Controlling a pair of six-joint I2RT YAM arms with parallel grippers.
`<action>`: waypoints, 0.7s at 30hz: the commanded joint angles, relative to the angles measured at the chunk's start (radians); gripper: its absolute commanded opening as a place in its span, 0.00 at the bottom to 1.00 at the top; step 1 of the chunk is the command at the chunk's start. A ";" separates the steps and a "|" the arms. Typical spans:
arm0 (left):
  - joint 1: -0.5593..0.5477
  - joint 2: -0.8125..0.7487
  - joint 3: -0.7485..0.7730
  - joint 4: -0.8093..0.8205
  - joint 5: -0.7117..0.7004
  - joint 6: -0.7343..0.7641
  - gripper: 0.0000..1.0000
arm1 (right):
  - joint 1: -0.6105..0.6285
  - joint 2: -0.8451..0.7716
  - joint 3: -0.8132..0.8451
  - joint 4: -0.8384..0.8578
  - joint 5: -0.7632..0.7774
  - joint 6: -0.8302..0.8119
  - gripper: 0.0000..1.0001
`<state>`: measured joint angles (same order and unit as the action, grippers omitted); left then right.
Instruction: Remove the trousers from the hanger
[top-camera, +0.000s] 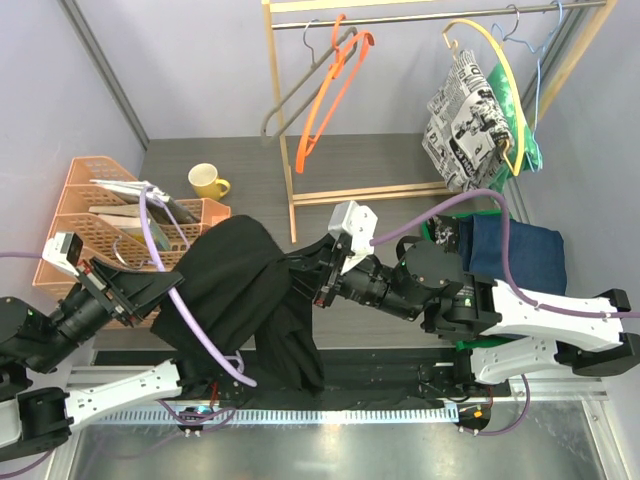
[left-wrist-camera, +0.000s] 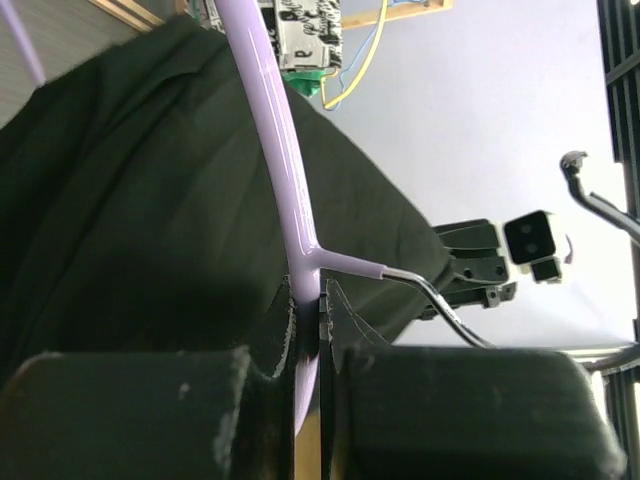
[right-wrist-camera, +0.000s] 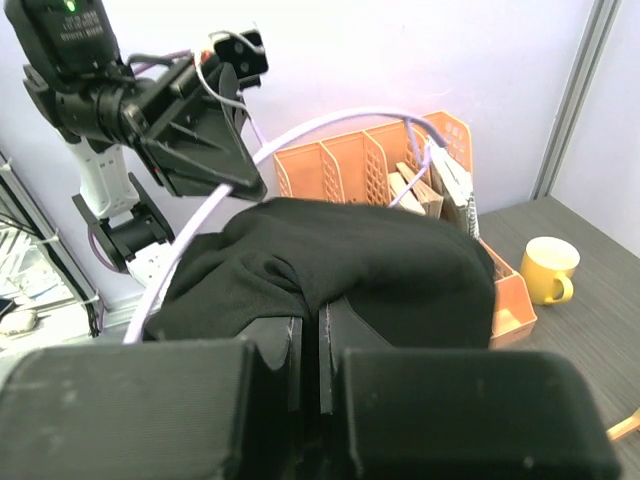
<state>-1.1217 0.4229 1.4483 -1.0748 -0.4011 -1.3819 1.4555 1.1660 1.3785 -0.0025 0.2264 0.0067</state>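
Black trousers (top-camera: 235, 295) hang draped over a lilac hanger (top-camera: 160, 250) between the two arms. My left gripper (top-camera: 163, 283) is shut on the hanger's neck (left-wrist-camera: 305, 255), just below its metal hook (left-wrist-camera: 440, 300), and the black cloth (left-wrist-camera: 150, 200) fills the view behind. My right gripper (top-camera: 297, 272) is shut on a fold of the black trousers (right-wrist-camera: 330, 250), and the lilac hanger (right-wrist-camera: 300, 135) arcs above them. Newspaper-print trousers (top-camera: 462, 120) hang on a yellow hanger (top-camera: 500, 60) at the rack. Navy denim trousers (top-camera: 520, 255) lie at the right.
A wooden rack (top-camera: 290, 120) stands at the back with orange hangers (top-camera: 335, 85) and green cloth (top-camera: 528, 150) on it. An orange file organiser (top-camera: 95, 215) sits at the left. A yellow mug (top-camera: 207, 181) stands beside it.
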 joint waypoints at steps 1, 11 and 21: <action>-0.016 0.011 -0.023 -0.002 -0.048 0.029 0.00 | -0.004 -0.054 0.097 0.072 0.021 -0.002 0.01; -0.038 0.022 -0.020 0.036 -0.039 0.046 0.00 | -0.004 -0.002 0.097 0.050 0.135 -0.054 0.01; -0.039 0.057 -0.065 -0.007 -0.071 0.081 0.00 | -0.004 0.001 0.208 0.032 0.442 -0.209 0.01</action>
<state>-1.1572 0.4370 1.3994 -1.0824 -0.4164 -1.3476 1.4555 1.1931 1.4837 -0.0601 0.4938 -0.1066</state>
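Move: The left hand holds the purple hanger; the black trousers' middle lies about 9 cm to its right, 1 cm ahead and some 6 cm below. From the right hand, which grips the trousers, the hanger's middle is roughly 14 cm left, 3 cm back and 4 cm lower. The orange basket stands around 19 cm ahead and 37 cm left of this hand, the yellow mug about 41 cm ahead and 25 cm left, both over 25 cm below. Up about 2 cm first, then forward some 4 to 5 cm and a little to the right, gathering speed, the right hand draws the pinched trousers away from the purple hanger, its wrist swinging about 15 degrees clockwise. The left hand keeps its grip on the hanger and sinks about 2 cm, easing slightly right with a small roll. ##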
